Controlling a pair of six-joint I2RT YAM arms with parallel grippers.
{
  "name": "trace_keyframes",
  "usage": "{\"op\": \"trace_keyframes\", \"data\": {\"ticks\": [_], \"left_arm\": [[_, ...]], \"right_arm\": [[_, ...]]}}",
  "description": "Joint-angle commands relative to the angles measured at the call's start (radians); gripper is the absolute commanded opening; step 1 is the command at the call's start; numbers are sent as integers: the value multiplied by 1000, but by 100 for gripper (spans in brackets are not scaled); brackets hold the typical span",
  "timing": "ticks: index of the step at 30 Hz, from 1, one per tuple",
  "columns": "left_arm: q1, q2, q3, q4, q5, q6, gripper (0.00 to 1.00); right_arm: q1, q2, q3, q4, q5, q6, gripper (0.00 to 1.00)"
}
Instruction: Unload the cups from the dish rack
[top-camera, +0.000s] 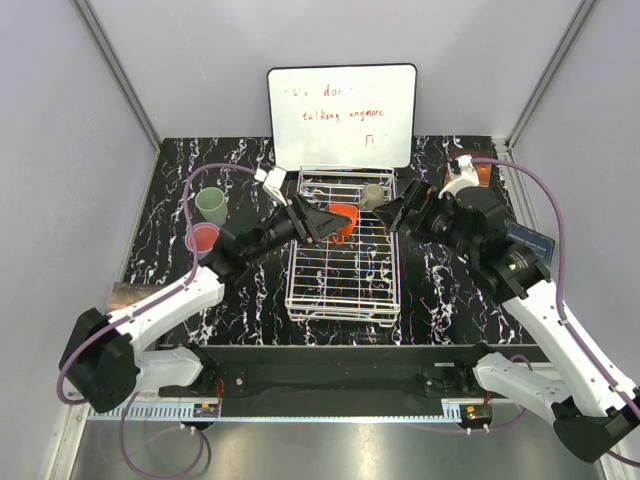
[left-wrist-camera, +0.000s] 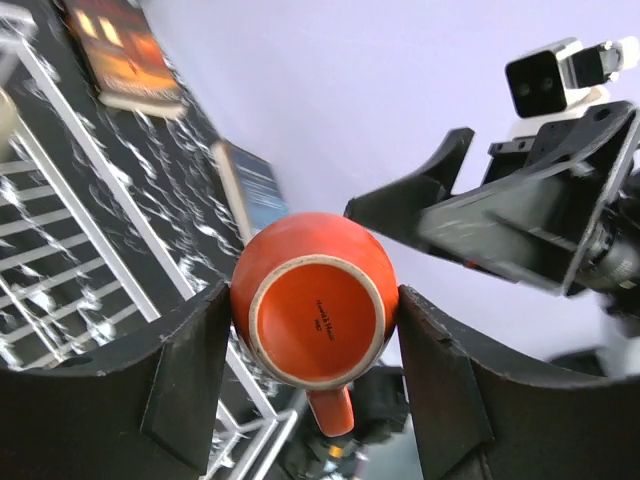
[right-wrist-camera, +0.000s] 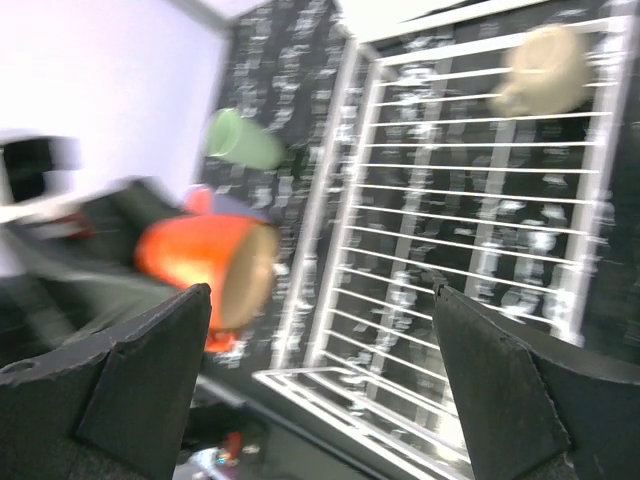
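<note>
My left gripper is shut on the orange cup, held above the middle of the white wire dish rack. In the left wrist view the orange cup shows its base, wedged between both fingers, with its handle pointing down. My right gripper stands open over the rack's far right part, near a beige cup in the rack. The right wrist view shows that gripper with nothing in it, the beige cup far off, and the orange cup blurred at left.
A pale green cup and a pink cup stand on the black marbled table left of the rack. A whiteboard leans behind the rack. A brown object and a dark booklet lie at the right.
</note>
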Motion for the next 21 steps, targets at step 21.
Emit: {"op": "trace_keyframes", "data": {"ticks": [21], "left_arm": [[-16, 97, -61, 455, 201, -192, 0]], "right_arm": [[6, 58, -108, 482, -461, 275, 71]]}}
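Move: The orange mug, already gripped in the left hand just beyond its fingertips, is about 11 cm to the right hand's left, level with it forward and some 2 cm higher. The beige mug in the rack sits roughly 20 cm ahead, 3 cm left and 22 cm below the right hand. The rack's middle is around 6 cm ahead of that hand, 11 cm left and 25 cm below. Right hand reaches 7 cm left, rising, rolling, partly closing around the orange mug; left draws it back 3 cm. ##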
